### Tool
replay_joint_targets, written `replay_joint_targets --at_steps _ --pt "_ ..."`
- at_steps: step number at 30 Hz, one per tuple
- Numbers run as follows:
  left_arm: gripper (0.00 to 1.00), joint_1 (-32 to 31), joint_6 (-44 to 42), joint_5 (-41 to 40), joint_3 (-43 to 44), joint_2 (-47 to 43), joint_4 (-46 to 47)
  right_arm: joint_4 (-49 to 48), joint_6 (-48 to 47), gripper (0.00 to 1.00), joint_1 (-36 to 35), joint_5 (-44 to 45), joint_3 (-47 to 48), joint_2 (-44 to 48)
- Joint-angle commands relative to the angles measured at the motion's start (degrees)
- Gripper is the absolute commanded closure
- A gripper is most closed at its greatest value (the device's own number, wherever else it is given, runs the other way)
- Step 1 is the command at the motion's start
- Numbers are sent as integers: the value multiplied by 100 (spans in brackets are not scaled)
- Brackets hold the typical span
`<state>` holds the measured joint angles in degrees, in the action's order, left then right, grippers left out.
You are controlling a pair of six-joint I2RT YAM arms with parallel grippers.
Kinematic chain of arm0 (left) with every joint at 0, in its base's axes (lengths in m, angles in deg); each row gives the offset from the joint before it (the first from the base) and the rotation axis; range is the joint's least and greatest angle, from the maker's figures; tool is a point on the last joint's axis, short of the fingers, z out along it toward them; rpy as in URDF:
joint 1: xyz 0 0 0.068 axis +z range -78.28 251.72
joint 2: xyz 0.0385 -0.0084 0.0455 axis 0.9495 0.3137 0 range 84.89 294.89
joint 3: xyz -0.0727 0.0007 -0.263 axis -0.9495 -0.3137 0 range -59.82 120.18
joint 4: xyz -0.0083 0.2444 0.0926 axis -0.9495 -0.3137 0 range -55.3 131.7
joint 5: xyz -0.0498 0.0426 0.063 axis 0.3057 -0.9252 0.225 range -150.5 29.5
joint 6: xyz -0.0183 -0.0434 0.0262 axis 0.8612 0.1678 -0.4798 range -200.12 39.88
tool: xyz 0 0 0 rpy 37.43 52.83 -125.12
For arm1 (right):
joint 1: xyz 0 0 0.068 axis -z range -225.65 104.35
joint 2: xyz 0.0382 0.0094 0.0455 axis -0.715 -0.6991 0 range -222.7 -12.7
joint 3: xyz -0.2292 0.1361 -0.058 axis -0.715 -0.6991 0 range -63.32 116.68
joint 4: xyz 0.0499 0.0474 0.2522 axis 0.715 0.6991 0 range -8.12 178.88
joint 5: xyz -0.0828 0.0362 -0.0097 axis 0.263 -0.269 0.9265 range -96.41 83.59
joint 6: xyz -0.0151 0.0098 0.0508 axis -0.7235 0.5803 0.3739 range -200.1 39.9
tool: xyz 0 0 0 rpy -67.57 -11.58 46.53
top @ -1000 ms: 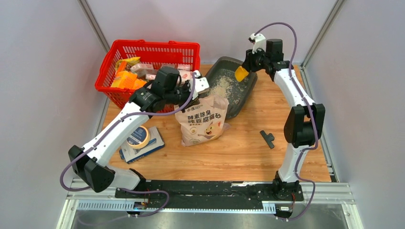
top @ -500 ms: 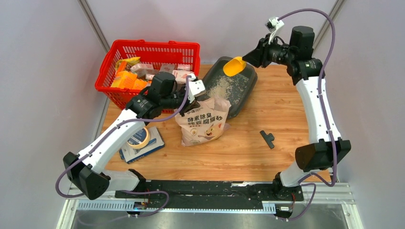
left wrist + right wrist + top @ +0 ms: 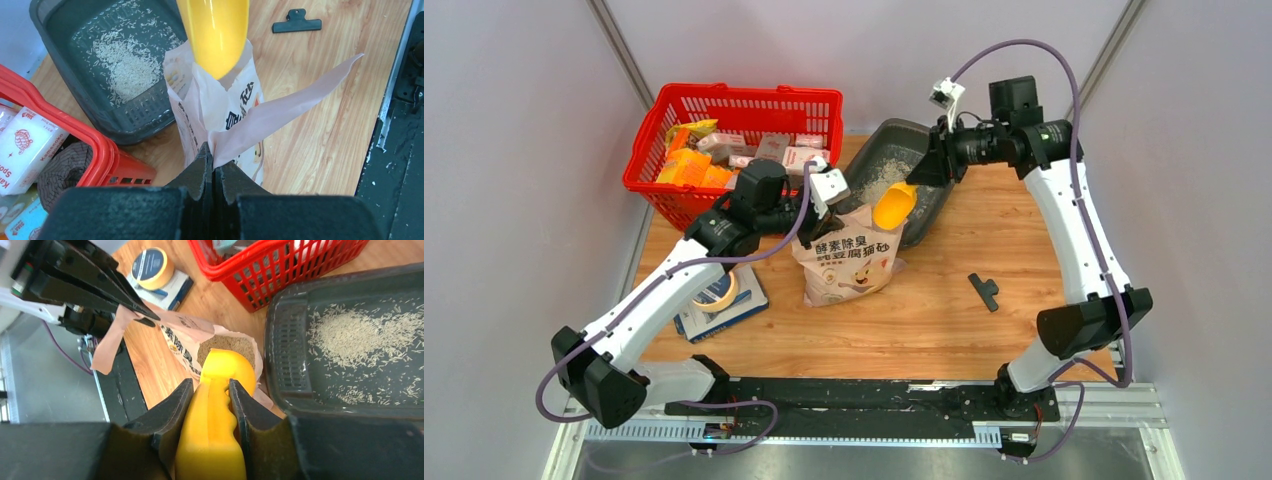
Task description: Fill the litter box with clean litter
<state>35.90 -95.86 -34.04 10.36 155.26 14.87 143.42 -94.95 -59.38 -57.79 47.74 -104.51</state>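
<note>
The litter box (image 3: 921, 198) is a dark grey tray at the back of the table, also seen in the left wrist view (image 3: 65, 30) and the right wrist view (image 3: 320, 405). A thin patch of pale litter (image 3: 125, 70) lies on its floor. In front of it stands the pink-beige printed bag (image 3: 849, 255). My left gripper (image 3: 214, 157) is shut on the bag's top edge and holds the mouth open. My right gripper (image 3: 210, 384) is shut on the handle of the yellow scoop (image 3: 222, 370). The scoop's bowl (image 3: 894, 205) points down into the bag's mouth, over the brownish litter (image 3: 227, 344) inside.
A red mesh basket (image 3: 734, 97) with packets stands left of the tray, close to my left arm. A tape roll (image 3: 712, 287) rests on a blue and white box (image 3: 749, 303) at the left front. A black clip (image 3: 985, 290) lies on the wood right of the bag.
My right arm has swung the scoop from above the tray's far end toward the front and slightly left, to the bag's mouth. My left gripper has kept its hold on the bag's edge.
</note>
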Motion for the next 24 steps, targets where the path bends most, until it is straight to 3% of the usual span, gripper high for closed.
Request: replay_joint_targets --at_steps 1,7,12,18,20,24 --pt "100 -5 195 246 58 -296 495 825 -1036 100 -392 504 206 -144" --pt "100 -13 230 255 41 -445 450 -316 -485 100 -1148 2434 -419 -82" --pt "100 -13 493 255 32 -533 573 -1038 1052 100 -1702 3922 -875 -39" --pt "100 -13 986 255 93 -533 872 -1625 2037 100 -2036 4469 -1716 214" --pt "100 -13 1030 263 111 -550 890 -2250 2083 100 -2071 4600 -2166 391" --pt "100 -13 1074 281 120 -638 872 -2357 2118 100 -2151 4812 -2642 445"
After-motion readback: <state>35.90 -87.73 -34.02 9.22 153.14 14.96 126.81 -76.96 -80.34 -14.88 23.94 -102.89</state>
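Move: The litter bag's open mouth, to which the right hand takes the yellow scoop, lies about 9 cm left, 4 cm ahead and 19 cm below that hand. The litter box stands some 21 cm ahead and 3 cm left; the black clip is 18 cm right and 5 cm back, both about 34 cm down. The left gripper is 18 cm left, 5 cm back and 8 cm below. From the left hand, the mouth is about 9 cm right, 7 cm ahead and 9 cm lower. Down some 14 cm and about 4 cm to its left, the right hand lowers the still-gripped yellow scoop bowl-first into the bag's open mouth, tipping the fingers more steeply down while swinging them about 20 degrees clockwise. The left hand keeps its pinch on the bag's rim, drawing back only about a centimetre with a slight turn of the wrist. ##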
